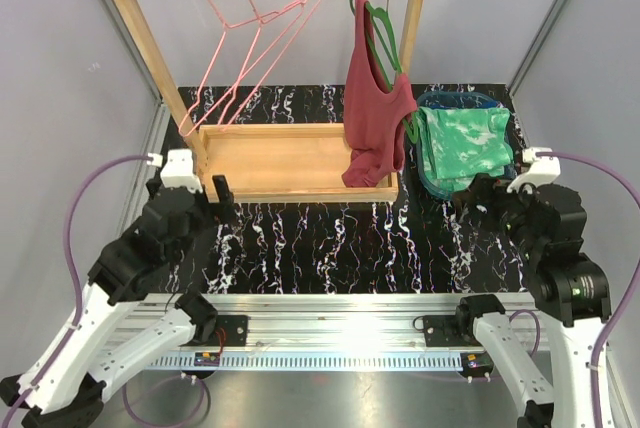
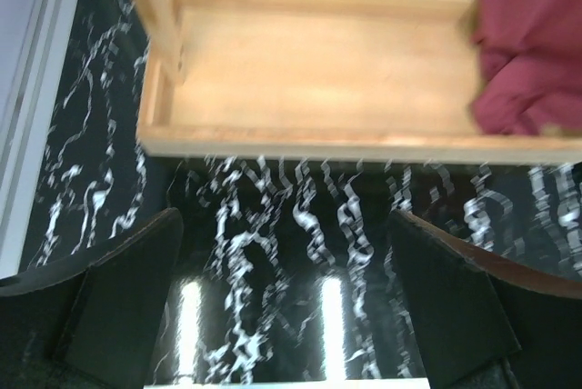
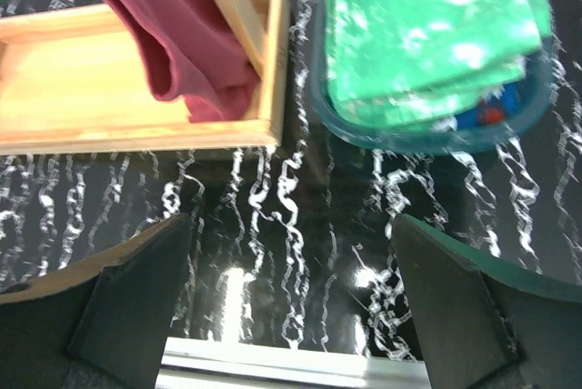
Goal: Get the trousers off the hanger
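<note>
The bright green trousers (image 1: pixel 462 141) lie folded in a teal basin (image 1: pixel 458 98) right of the wooden rack. In the right wrist view the green pair (image 3: pixel 423 34) rests on a blue pair (image 3: pixel 480 117), of which only a corner shows. Two pink hangers (image 1: pixel 245 43) hang bare on the rail. A green hanger (image 1: pixel 385 40) carries a maroon tank top (image 1: pixel 376 118). My left gripper (image 1: pixel 222 193) (image 2: pixel 286 253) is open over the black marbled table, just in front of the rack's base. My right gripper (image 1: pixel 480 193) (image 3: pixel 286 248) is open in front of the basin, nothing between its fingers.
The wooden rack has a shallow tray base (image 1: pixel 280 163) (image 2: pixel 318 71) (image 3: pixel 91 89), and the tank top's hem rests in its right end. Grey walls close in the back and both sides. A metal rail (image 1: pixel 340 333) runs along the near edge.
</note>
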You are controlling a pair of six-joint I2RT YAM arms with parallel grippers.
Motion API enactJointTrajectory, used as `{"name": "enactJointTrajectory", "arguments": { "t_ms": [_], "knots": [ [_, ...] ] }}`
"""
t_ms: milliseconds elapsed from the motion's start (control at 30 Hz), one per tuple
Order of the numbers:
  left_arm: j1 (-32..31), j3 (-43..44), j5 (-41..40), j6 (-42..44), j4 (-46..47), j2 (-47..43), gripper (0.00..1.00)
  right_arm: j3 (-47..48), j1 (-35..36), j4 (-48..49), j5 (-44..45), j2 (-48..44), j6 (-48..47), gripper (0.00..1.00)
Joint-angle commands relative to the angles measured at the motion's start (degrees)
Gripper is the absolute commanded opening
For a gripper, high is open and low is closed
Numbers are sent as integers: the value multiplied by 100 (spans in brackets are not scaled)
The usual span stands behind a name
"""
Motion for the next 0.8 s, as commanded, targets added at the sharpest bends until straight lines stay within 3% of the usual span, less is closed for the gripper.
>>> {"name": "enactJointTrajectory", "arguments": {
  "t_ms": [0,167,767],
  "knots": [
    [-3,-596,-467,198,146,-461,99,89,44,-264,468,-335,-198,100],
    [84,-1046,-345,137,507,-1164,99,-201,53,69,336,-1030,-383,100],
    [550,-1107,-415,172,551,-1359,99,-210,62,158,169,-890,-295,100]
  ]
}}
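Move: Both hands are empty, and the green trousers already lie in the blue basket: about 20 cm ahead of the right hand, 4 cm to its right and 24 cm below, and from the left hand roughly 19 cm ahead and 54 cm to the right. The red garment hangs some 18 cm ahead of the right hand and 15 cm to its left. From the left hand the bare pink hangers are about 18 cm ahead, 10 cm right and 8 cm higher. Fingers wide open and touching nothing, the left hand finishes backing away from the pink hangers, dropping about 4 cm while easing left and a little back, then rises slightly and creeps on left to some 4.5 cm in all, turning a few degrees counter-clockwise. The right hand, also open and empty, draws back about 4 cm from the basket with a slight rise while its fingertips tip up nearly 10 degrees, then all but stops, easing a touch forward again. ##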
